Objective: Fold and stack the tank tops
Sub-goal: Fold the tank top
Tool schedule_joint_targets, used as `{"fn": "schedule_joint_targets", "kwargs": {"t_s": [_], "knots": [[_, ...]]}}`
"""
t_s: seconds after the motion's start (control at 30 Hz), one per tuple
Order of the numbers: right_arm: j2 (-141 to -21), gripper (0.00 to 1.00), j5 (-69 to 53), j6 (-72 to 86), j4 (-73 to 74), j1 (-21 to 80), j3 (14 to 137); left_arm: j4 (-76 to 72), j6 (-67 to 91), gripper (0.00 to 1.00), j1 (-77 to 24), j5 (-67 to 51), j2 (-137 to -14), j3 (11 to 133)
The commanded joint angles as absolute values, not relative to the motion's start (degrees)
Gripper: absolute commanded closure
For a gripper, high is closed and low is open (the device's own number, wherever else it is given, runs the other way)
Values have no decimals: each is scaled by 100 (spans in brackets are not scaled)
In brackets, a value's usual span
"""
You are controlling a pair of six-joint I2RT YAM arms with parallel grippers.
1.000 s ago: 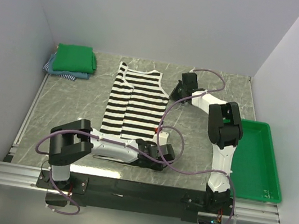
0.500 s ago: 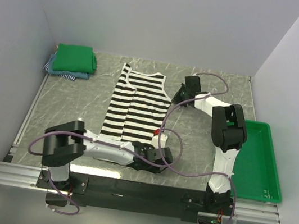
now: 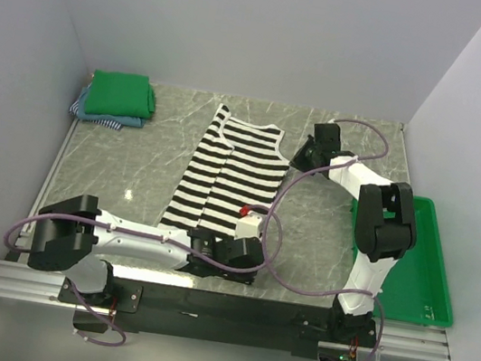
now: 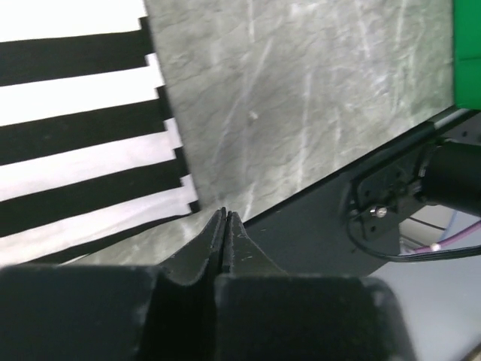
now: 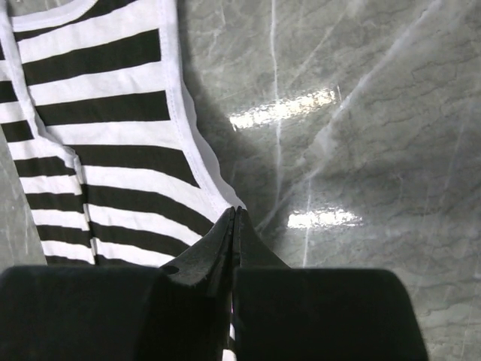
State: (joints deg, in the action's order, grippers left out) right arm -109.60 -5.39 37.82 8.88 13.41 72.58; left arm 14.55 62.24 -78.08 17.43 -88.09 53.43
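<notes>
The black-and-white striped tank top (image 3: 227,178) lies flat and slanted on the marble table, neck end at the far side. My right gripper (image 3: 297,160) is shut on its right armhole edge; in the right wrist view the fingertips (image 5: 234,210) pinch the white trim of the striped top (image 5: 98,135). My left gripper (image 3: 238,240) sits low at the hem's right corner. In the left wrist view its jaws (image 4: 225,214) are pressed together just beside the corner of the striped top (image 4: 75,150), with no cloth seen between them. A folded green tank top (image 3: 121,94) rests on folded blue ones (image 3: 95,116) at the far left.
A rigid green tray (image 3: 412,254) lies along the right wall, its corner also in the left wrist view (image 4: 467,45). White walls close in the left, back and right sides. The black mounting rail (image 3: 221,306) runs along the front edge.
The right gripper has moved right, dragging the top's neck end with it, so the top now lies slanted. The left gripper has shut and its arm has stretched further left along the front.
</notes>
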Motion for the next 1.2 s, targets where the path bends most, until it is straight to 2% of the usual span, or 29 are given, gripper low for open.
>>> {"fn": "schedule_joint_targets", "kwargs": {"t_s": [0.0, 0.1, 0.37, 0.57, 0.73, 0.9, 1.07, 1.17], "knots": [[-10740, 100, -457, 3744, 1072, 1397, 7391, 1380, 6232, 89, -7831, 1863, -8727, 5361], [-10749, 100, -466, 3762, 1020, 1397, 7357, 1319, 6100, 70, -7857, 1759, -9104, 5458], [-10793, 100, -457, 3753, 1002, 1406, 7313, 2135, 6134, 59, -8077, 2188, -10001, 6213], [-10811, 100, -510, 3753, 932, 1406, 7269, 2513, 6249, 59, -8165, 2443, -10248, 6424], [-10802, 100, -510, 3770, 870, 1397, 7172, 2855, 6381, 75, -8218, 2654, -10467, 6609], [-10775, 100, -562, 3779, 809, 1398, 7128, 3576, 6460, 74, -8393, 3163, -10748, 7083], [-10723, 100, -607, 3779, 791, 1397, 7128, 3955, 6565, 61, -8613, 3471, -10907, 7461], [-10714, 100, -615, 3771, 817, 1389, 7146, 4122, 6635, 60, -8631, 3630, -10855, 7523]]}}
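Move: The hem corner of the striped tank top lies some 6 cm below the left gripper and about 1 cm back, neither left nor right of it. The tank top's middle is about 21 cm ahead and 10 cm to the left, 6 cm below, and the table's front edge roughly 5 cm straight back. From the right gripper, which holds the side edge at the armhole, the same corner lies about 38 cm back, 6 cm to the left and 4 cm below. Open the left gripper's shut, empty fingers to somewhat under half of their full opening and sink it quickly by about 5.5 cm onto the hem corner. Once low, stay nearly in place and roll the wrist some 25 degrees, its left side rising, until the fingers point almost straight down with the corner between their tips. Keep the right gripper shut on the armhole edge, easing it about 1 cm back and down. ##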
